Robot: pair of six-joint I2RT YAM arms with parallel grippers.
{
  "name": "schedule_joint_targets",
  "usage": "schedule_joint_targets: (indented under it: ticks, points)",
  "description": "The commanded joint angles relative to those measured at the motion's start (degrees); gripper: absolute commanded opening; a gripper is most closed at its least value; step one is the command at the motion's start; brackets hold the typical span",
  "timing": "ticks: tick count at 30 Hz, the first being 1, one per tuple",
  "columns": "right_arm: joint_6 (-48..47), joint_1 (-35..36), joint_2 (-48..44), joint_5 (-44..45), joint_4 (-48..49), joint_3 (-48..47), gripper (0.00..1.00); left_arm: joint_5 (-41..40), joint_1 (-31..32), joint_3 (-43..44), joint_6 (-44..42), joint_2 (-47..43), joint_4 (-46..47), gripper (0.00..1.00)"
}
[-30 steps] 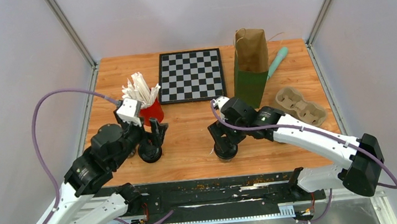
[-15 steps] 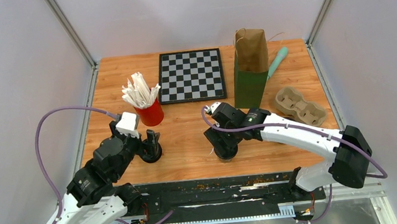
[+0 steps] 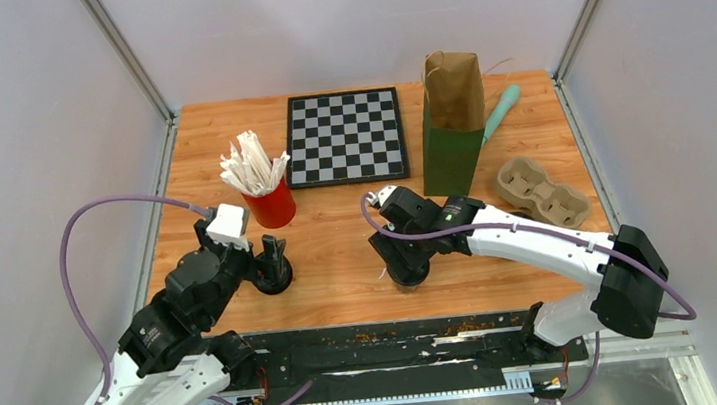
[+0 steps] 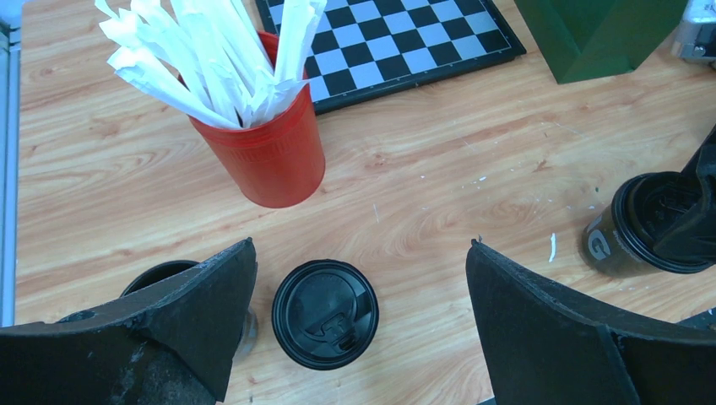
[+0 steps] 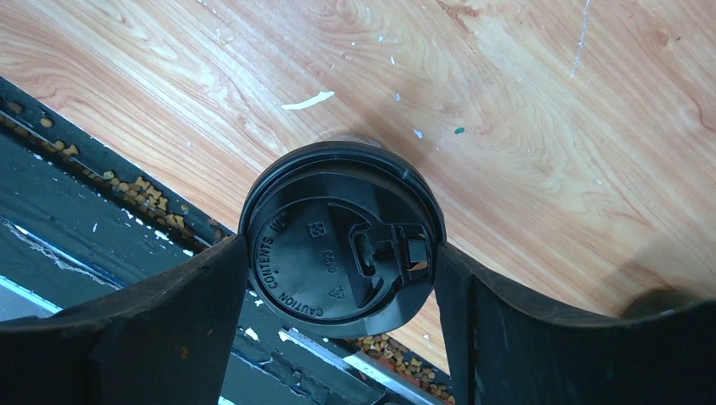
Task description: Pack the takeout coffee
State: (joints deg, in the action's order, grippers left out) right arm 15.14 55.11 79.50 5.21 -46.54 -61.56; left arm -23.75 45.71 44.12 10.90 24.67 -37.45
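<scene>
One takeout coffee cup [image 5: 342,240] with a black lid stands near the table's front edge. My right gripper [image 5: 340,245] is shut on it, both fingers pressed against the lid's sides; from above they are the cup [image 3: 408,274] and the gripper [image 3: 403,258]. A second lidded cup [image 4: 325,314] stands on the wood between the wide-open fingers of my left gripper [image 4: 361,245], nearer the left finger and touching neither. A third dark cup [image 4: 162,273] is mostly hidden behind that left finger.
A red cup of white wrapped straws [image 3: 272,203] stands just beyond the left gripper. At the back are a chessboard [image 3: 344,136], a green and brown paper bag [image 3: 453,117] and a teal stick [image 3: 502,110]. A cardboard cup carrier [image 3: 539,191] lies at the right.
My right gripper's fingers have closed in onto the cup's lid and that arm has shifted slightly left. The left arm has drawn back a little toward the near-left, still open.
</scene>
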Motion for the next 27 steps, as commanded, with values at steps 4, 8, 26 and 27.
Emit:
schedule_joint_targets:
  ticks: [4,8,26,27]
  points:
    - [1.7,0.2,-0.6,2.1,-0.9,1.1,0.75,-1.7,0.2,0.8,-1.5,-0.8,1.2,1.00]
    - [2.4,-1.4,-2.1,3.0,-2.2,1.3,0.75,-1.6,0.2,0.8,-1.5,-1.1,1.2,1.00]
    - [-1.4,-25.0,-2.9,4.8,-3.5,2.5,0.77,0.1,0.2,0.7,-1.4,-2.2,1.8,1.00]
    - [-1.5,-26.2,-2.6,4.9,-3.6,2.4,0.77,0.2,0.2,0.7,-1.4,-2.1,1.7,1.00]
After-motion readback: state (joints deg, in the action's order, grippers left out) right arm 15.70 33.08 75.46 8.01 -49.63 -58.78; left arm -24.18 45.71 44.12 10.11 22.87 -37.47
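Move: The right hand grips the black-lidded cup. The two-cup carrier lies roughly 17 cm ahead of this hand and 29 cm to its right, some 7 cm lower. Near the way there, the other lidded cup stands about 5 cm ahead and 22 cm right, its middle 4 cm below; the green bag is about 23 cm ahead and 12 cm right. From the idle left hand, the carrier lies about 15 cm ahead and 55 cm right, roughly 18 cm below. Rightward and somewhat forward, after a short pause, the right hand slides the cup along the table towards the carrier and the other lidded cup, about 12 cm in all and without lifting. The wrist swings some 25 degrees clockwise on the way, fingers pointing mostly down and keeping their grip on both sides of the lid. ##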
